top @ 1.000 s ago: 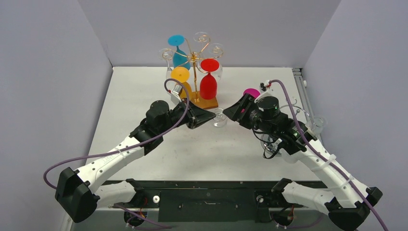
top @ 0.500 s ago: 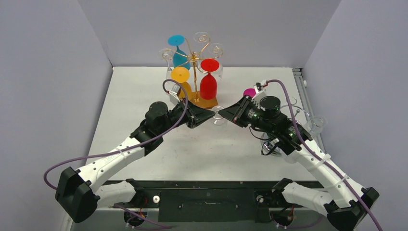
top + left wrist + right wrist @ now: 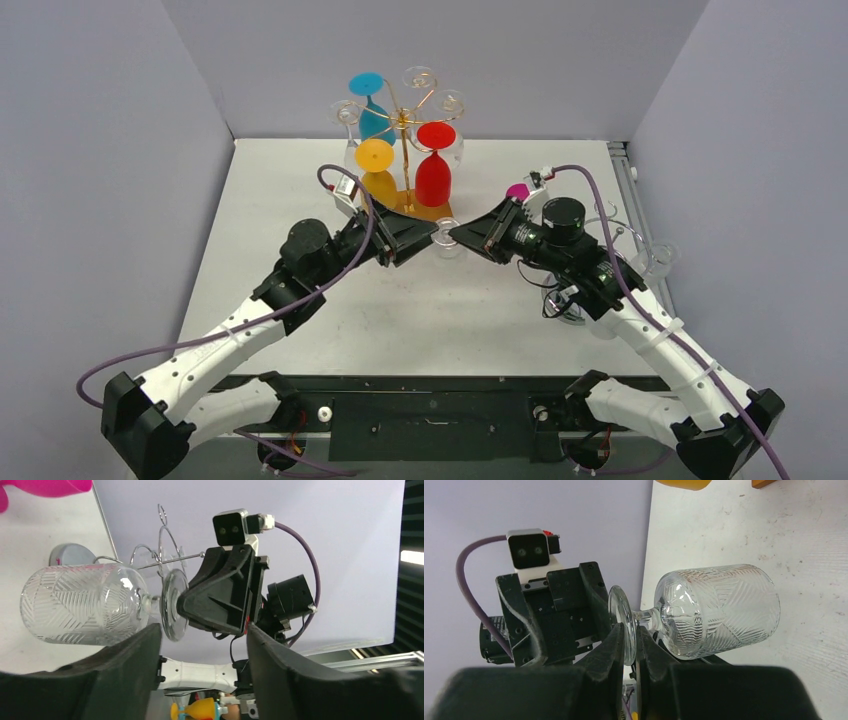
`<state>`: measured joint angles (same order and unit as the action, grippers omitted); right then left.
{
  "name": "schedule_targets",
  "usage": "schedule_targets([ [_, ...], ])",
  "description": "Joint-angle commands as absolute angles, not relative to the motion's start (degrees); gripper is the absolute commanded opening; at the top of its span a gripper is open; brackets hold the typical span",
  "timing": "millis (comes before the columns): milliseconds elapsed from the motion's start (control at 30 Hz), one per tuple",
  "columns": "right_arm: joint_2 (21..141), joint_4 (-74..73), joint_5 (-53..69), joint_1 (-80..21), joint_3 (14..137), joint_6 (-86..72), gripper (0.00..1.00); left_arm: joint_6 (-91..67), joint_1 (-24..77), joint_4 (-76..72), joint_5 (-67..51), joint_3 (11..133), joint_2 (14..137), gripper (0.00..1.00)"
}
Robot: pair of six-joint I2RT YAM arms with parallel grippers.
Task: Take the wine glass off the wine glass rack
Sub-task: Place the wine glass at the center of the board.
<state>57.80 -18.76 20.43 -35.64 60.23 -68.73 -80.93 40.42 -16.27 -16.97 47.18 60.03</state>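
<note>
A clear patterned wine glass hangs upside down in the air in front of the wine glass rack, apart from it. My right gripper is shut on the rim of the glass's foot, the bowl pointing away from the stem. My left gripper stands open just beside the foot, its fingers not touching the glass. In the top view the two grippers face each other, left and right. Blue, yellow and red glasses hang on the gold rack.
A chrome wire stand with clear glasses is at the right, behind my right arm. A magenta glass sits just beyond the right wrist. The rack's wooden base is close behind both grippers. Grey walls enclose three sides.
My right gripper moved in from the right and shut on the glass's foot. My left gripper opened, let go of the glass and drew back slightly to the left.
</note>
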Motion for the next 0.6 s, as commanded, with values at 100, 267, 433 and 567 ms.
schedule_targets([
  [100, 55.6, -5.4, 23.8, -32.2, 59.3, -77.0, 0.0, -70.8, 39.2, -10.6, -12.6, 48.0, 52.0, 0.72],
  [267, 54.7, -4.5, 23.2, -31.3, 60.8, -78.7, 0.0, -68.6, 37.2, -12.9, -14.5, 46.0, 50.0, 0.79],
  [433, 54.5, -0.5, 24.3, -30.8, 61.3, -84.0, 0.0, -69.2, 35.7, -18.7, -18.2, 44.0, 50.8, 0.81],
  [567, 53.5, -0.5, 23.5, -30.7, 62.7, -86.0, 0.0, -69.8, 35.2, -23.8, -20.8, 43.0, 52.6, 0.81],
])
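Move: The clear glass, its bowl hanging down, is already in the right hand, whose goal, the centre of the board, lies about 25 cm ahead, 6 cm left and 33 cm below. The gold rack stands some 37 cm ahead and 7 cm left of that hand, the pink glass 32 cm ahead and 15 cm right, and the silver rack 13 cm ahead and 25 cm right. From the left hand, the glass's middle is about 4 cm right, 1 cm back and 8 cm below. The wine glass stays pinched near its foot by the right fingers and is carried up about 4 cm and slightly forward, while that wrist tips the fingers up toward level by some 15 degrees. The left hand, already parted from its grip, opens wider and backs off about 4 cm to the left, away from the glass, rising a little before it sinks again and tilting its fingers up. ##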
